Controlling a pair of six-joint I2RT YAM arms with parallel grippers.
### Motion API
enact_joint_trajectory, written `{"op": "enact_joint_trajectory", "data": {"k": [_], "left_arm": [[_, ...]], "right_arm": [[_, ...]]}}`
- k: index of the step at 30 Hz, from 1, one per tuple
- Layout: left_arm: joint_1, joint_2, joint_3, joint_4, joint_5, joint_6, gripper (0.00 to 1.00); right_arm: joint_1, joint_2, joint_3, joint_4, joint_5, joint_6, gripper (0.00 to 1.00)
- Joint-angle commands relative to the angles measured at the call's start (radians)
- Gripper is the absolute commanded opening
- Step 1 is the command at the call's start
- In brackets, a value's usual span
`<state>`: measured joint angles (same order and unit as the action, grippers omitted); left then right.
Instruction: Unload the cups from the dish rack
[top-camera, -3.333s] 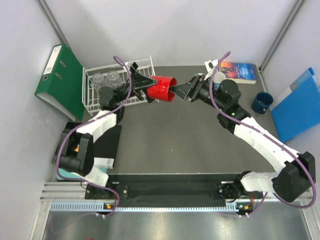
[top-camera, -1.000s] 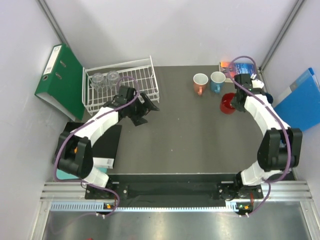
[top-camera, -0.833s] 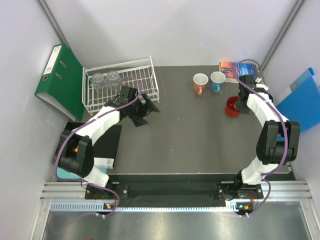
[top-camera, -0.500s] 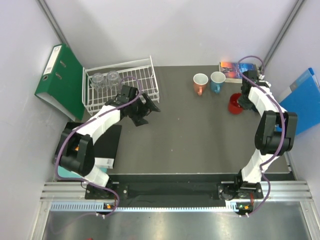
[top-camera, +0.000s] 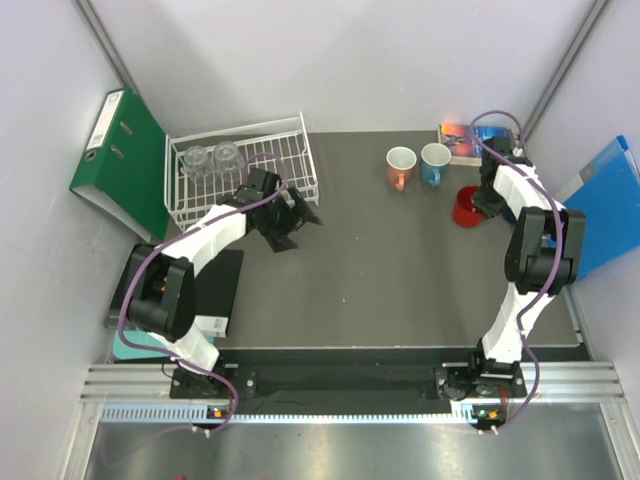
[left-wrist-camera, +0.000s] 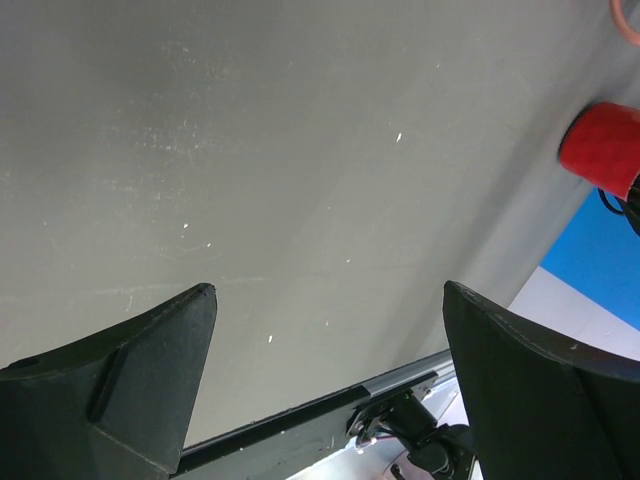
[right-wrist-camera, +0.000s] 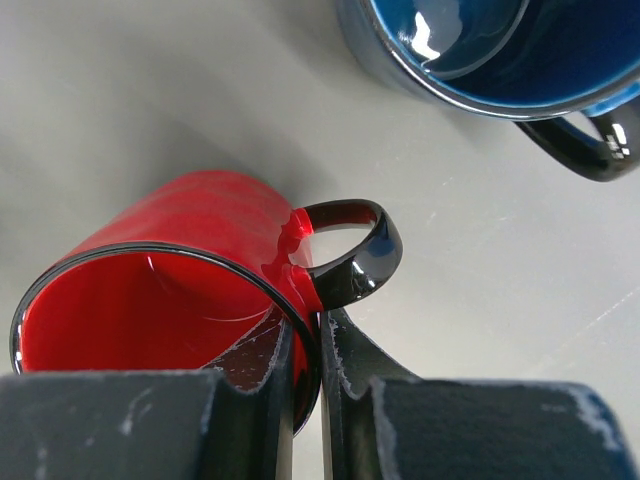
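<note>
The white wire dish rack (top-camera: 283, 160) stands at the back left with two clear glass tumblers (top-camera: 211, 157) in its left end. Just right of it, my left gripper (top-camera: 300, 228) (left-wrist-camera: 330, 330) hangs open over bare table, holding nothing. My right gripper (top-camera: 482, 202) (right-wrist-camera: 305, 350) is shut on the rim of the red mug (top-camera: 465, 207) (right-wrist-camera: 160, 290) beside its handle, one finger inside and one outside. The dark blue mug (right-wrist-camera: 480, 50) sits close to the right of it. The orange mug (top-camera: 400, 165) and light blue mug (top-camera: 435, 160) stand on the table at the back.
A green binder (top-camera: 125, 160) leans left of the rack. A book (top-camera: 462, 134) lies at the back right and a blue folder (top-camera: 605, 200) along the right wall. A black flat object (top-camera: 215, 290) lies at the near left.
The red mug, earlier held between both grippers at mid-table, is now at the right in the right gripper alone. Over the last second it shifted slightly right. The left arm barely moved.
</note>
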<state>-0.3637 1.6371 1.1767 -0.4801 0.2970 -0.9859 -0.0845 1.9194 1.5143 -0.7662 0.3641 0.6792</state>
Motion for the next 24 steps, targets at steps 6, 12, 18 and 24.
{"op": "enact_joint_trajectory", "data": {"k": [6,12,18,24], "left_arm": [[-0.003,0.027,0.063,-0.006,0.019,0.020,0.99],[-0.003,0.046,0.067,0.003,0.030,0.024,0.99],[-0.003,0.049,0.083,0.018,0.033,0.049,0.99],[-0.003,0.030,0.092,0.055,0.036,0.075,0.99]], "right_arm": [[-0.021,0.017,0.067,0.028,-0.037,-0.024,0.20],[-0.020,-0.003,0.061,0.051,-0.080,-0.032,0.38],[-0.012,-0.082,0.075,0.082,-0.146,-0.024,0.48],[-0.008,-0.224,0.058,0.179,-0.272,0.022,0.66]]}}
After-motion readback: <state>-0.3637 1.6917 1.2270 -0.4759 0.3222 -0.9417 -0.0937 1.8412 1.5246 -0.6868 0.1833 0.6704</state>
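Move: The right fingers are still shut on the rim of the red cup beside its handle; the tilted cup's middle lies about 4 cm left of the hand, 1 cm ahead and 4 cm below. The dark blue mug stands some 10 cm right and 2 cm ahead, the light blue cup about 12 cm ahead and 13 cm left, the orange cup 12 cm ahead and 21 cm left. From the left hand the red cup is roughly 40 cm right, 7 cm ahead and 8 cm lower. Ease the right gripper down the last half centimetre to set the red cup on the table, then open the fingers from nearly shut to over halfway so they let go of the rim. Finish by lifting about 4 cm, drifting some 2.5 cm forward and left over the cup while the fingertips tilt forward and left, roughly 15 degrees. ##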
